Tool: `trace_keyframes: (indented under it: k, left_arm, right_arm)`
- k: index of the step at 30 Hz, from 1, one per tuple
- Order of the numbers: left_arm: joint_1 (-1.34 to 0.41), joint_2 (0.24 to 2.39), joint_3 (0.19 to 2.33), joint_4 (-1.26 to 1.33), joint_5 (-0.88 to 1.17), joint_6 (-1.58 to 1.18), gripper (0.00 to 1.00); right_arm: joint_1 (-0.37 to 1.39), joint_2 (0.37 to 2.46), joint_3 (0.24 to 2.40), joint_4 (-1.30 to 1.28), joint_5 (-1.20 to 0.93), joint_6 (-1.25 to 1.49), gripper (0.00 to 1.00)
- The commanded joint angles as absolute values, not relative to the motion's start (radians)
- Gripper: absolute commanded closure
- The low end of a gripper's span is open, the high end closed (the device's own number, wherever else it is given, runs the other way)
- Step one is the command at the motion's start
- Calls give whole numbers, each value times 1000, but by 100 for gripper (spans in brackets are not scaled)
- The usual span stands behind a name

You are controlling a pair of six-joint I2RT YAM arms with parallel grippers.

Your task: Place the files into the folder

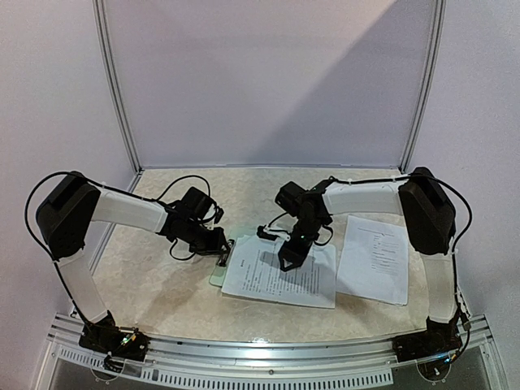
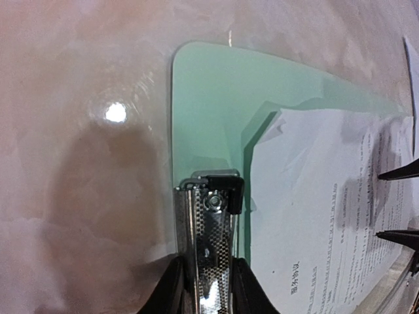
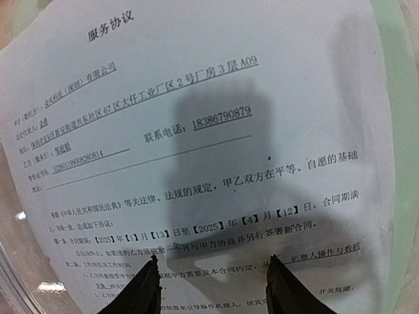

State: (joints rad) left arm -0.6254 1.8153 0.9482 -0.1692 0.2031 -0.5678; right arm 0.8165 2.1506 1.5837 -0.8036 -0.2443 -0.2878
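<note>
The folder [image 1: 216,275] is a mint-green board [image 2: 216,98] lying flat, with its metal clip [image 2: 209,222] at the left short edge. My left gripper [image 2: 208,261] is shut on that clip [image 1: 224,253]. One file [image 1: 276,280], a white sheet of black text, lies on the folder, its left edge [image 2: 314,216] just beside the clip. My right gripper [image 1: 288,262] is open, its tips close above this sheet [image 3: 196,98], nothing between its fingers [image 3: 152,268]. A second file [image 1: 374,258] lies on the table to the right.
The right gripper's dark fingertips [image 2: 396,175] show at the right edge of the left wrist view. White booth walls and metal posts [image 1: 120,97] close in the beige table [image 1: 154,292]. A metal rail [image 1: 268,351] runs along the near edge.
</note>
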Motion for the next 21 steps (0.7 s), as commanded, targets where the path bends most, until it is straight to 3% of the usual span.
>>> trace_keyframes:
  k: [1,6,13,21]
  left_arm:
    - [-645,1866,926,-254,247,-556,100]
    - [-644,1870,928,-250,248,-557,100]
    - [-644,1876,929,-252,250,-554,100]
    - [-644,1883,940,-250,251,-552,100]
  right_arm:
    - [821,2262,1614,-824,-240,-263,45]
    - [835,2277,1693,-853,-263,-254,45]
    - [838,2135,1703,-866,-289,-302,45]
    - [845,1860,1383,-699,-456,-463,42]
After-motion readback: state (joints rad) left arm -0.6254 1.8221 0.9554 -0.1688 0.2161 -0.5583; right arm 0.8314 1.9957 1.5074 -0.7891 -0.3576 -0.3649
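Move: The files lie on the folder right under the right hand, their middle about 1 cm below it, 1 cm back and level sideways; the folder's middle is some 4 cm to that hand's left. The clip stands about 16 cm to its left and 4 cm farther out, and the paper stack some 24 cm to its right, 3 cm ahead. From the left hand, which already has the clip between its fingers, the files' middle lies roughly 15 cm right and 6 cm back. With its fingers half open and down on the files, the right hand first slides them about 2 cm to the left and a little forward, nudging the sheets towards the clip, then comes free and rises quickly some 5 cm, drawing back about 3 cm and slightly right, tipping some 10 degrees with no change in the fingers. All the while the left hand stays in place and keeps its pinch on the clip at the folder's left end. ##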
